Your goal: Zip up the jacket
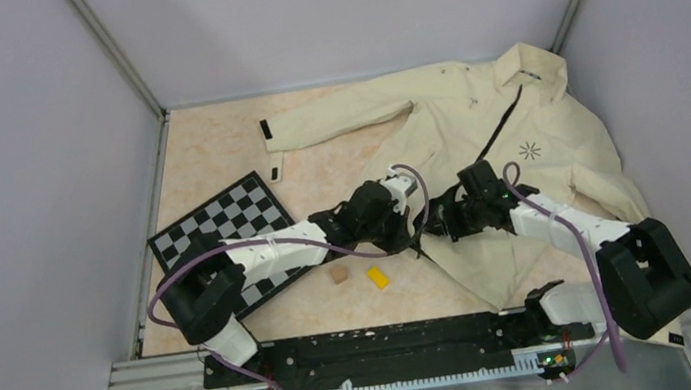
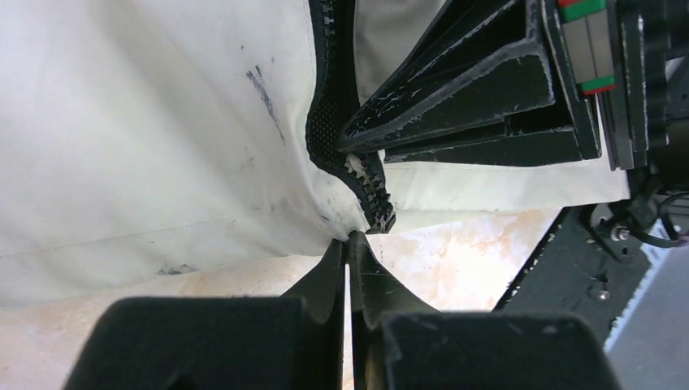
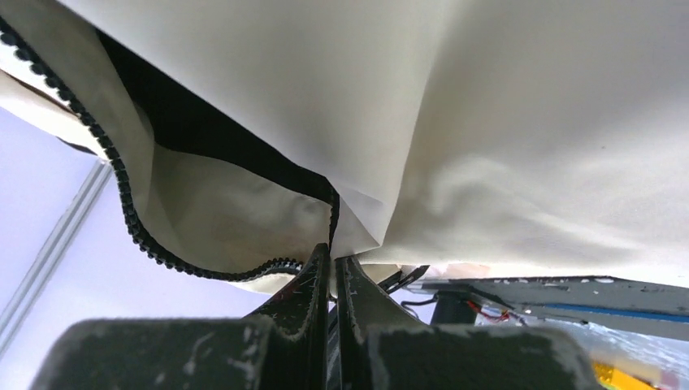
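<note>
The cream jacket (image 1: 474,128) lies spread at the back right of the table, its dark zipper (image 1: 499,129) open below the collar. Both arms meet at the near hem. In the left wrist view my left gripper (image 2: 349,240) is shut, pinching the hem corner right beside the bottom end of the zipper teeth (image 2: 375,199). The right gripper's black fingers (image 2: 455,106) press the zipper tape just above it. In the right wrist view my right gripper (image 3: 332,258) is shut on a fold of jacket fabric (image 3: 487,122), with a loose zipper edge (image 3: 130,219) curving to its left.
A checkerboard (image 1: 225,233) lies at the left under the left arm. A small tan cube (image 1: 339,274) and a yellow block (image 1: 377,276) sit on the table near the front. Grey walls enclose the table; a black rail (image 1: 372,348) runs along the near edge.
</note>
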You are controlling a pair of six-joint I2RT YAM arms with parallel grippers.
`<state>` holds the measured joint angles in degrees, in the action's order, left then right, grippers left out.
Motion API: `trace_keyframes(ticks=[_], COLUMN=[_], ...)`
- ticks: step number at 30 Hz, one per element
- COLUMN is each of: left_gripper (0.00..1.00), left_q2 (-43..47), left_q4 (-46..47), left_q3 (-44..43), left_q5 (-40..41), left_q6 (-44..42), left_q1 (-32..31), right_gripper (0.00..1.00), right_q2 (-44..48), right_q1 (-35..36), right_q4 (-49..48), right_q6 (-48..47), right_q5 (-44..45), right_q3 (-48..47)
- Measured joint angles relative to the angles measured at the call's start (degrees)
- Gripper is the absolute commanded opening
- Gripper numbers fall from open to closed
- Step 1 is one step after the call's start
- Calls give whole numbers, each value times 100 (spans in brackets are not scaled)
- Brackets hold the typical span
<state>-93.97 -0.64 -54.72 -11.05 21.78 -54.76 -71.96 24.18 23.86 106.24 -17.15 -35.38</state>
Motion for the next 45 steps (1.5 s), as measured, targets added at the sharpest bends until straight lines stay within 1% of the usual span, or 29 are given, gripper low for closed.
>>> trace_keyframes(ticks=[4,8,11,17,23,26,27,28,31,33,36,39,40,41,42,43,45], left_gripper=[0,0,0,0,0,0,0,0,0,0,0,0,0,0,0,0,0], left_q2=[70,70,70,70,72,72,72,70,57,-15,-188,-323,-376,-422,-474,-533,-629], left_q4=[-138,-205,-116,116,413,573,625,667,710,660,575,487,446,382,302,195,-22], left_q3=[-28,-2,103,168,321,442,463,468,468,468,470,468,466,457,437,402,308], left_q5=[435,612,621,592,162,-326,-533,-730,-1290,-1539,-1937,-2267,-2363,-2463,-2564,-2660,-2824], left_q6=[-264,-330,-328,-315,-116,52,103,144,238,280,363,369,367,363,356,339,282], left_q1=[-219,-354,-378,-376,-210,31,131,223,503,625,815,896,914,929,942,951,970], right_gripper=[0,0,0,0,0,0,5,7,8,12,19,20,25,46,83,89,90], right_q2=[61,98,131,540,621,608,573,485,70,-203,-479,-442,-376,-302,-173,33,485], right_q1=[-15,-105,-197,-372,-413,-413,-413,-411,-413,-424,-424,-415,-391,-352,-282,-170,103], right_q4=[-330,-863,-1014,-1163,-1023,-645,-501,-308,-42,-74,-164,-293,-326,-321,-319,-319,-356], right_q6=[363,787,940,1058,852,208,-96,-516,-1899,-2881,-4186,-5125,-5499,-5742,-6028,-6349,-6791], right_q5=[-179,-472,-667,-820,-782,-577,-487,-374,-94,15,13,-39,-90,-98,-57,-4,125], right_q3=[227,697,844,1023,1032,892,789,608,24,-190,-188,-59,-28,-26,-26,-26,-26])
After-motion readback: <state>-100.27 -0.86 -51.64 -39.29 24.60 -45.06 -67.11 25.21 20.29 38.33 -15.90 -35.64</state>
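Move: The zipper's lower end hangs about 1 cm back and 1 cm right of the left fingertips, which already pinch the jacket's hem corner, and some 1 cm below them. From the right fingertips, already shut on the zipper band, that end is roughly 4 cm back, 3 cm left and 1 cm lower. From the left hand the yellow block lies about 4 cm back and 8 cm left, the wooden block 3 cm back and 16 cm left, both some 4 cm below. The zipper band gets small tugs of about a centimetre back and down from both hands before the right fingers let go of it and spread wide, that hand dipping some 3 cm and rising again as it turns over 50 degrees counter-clockwise and tips up. The hem corner stays pinched in the left fingers, drawn about 3 cm back, down and left towards the yellow block as that wrist tips down. ##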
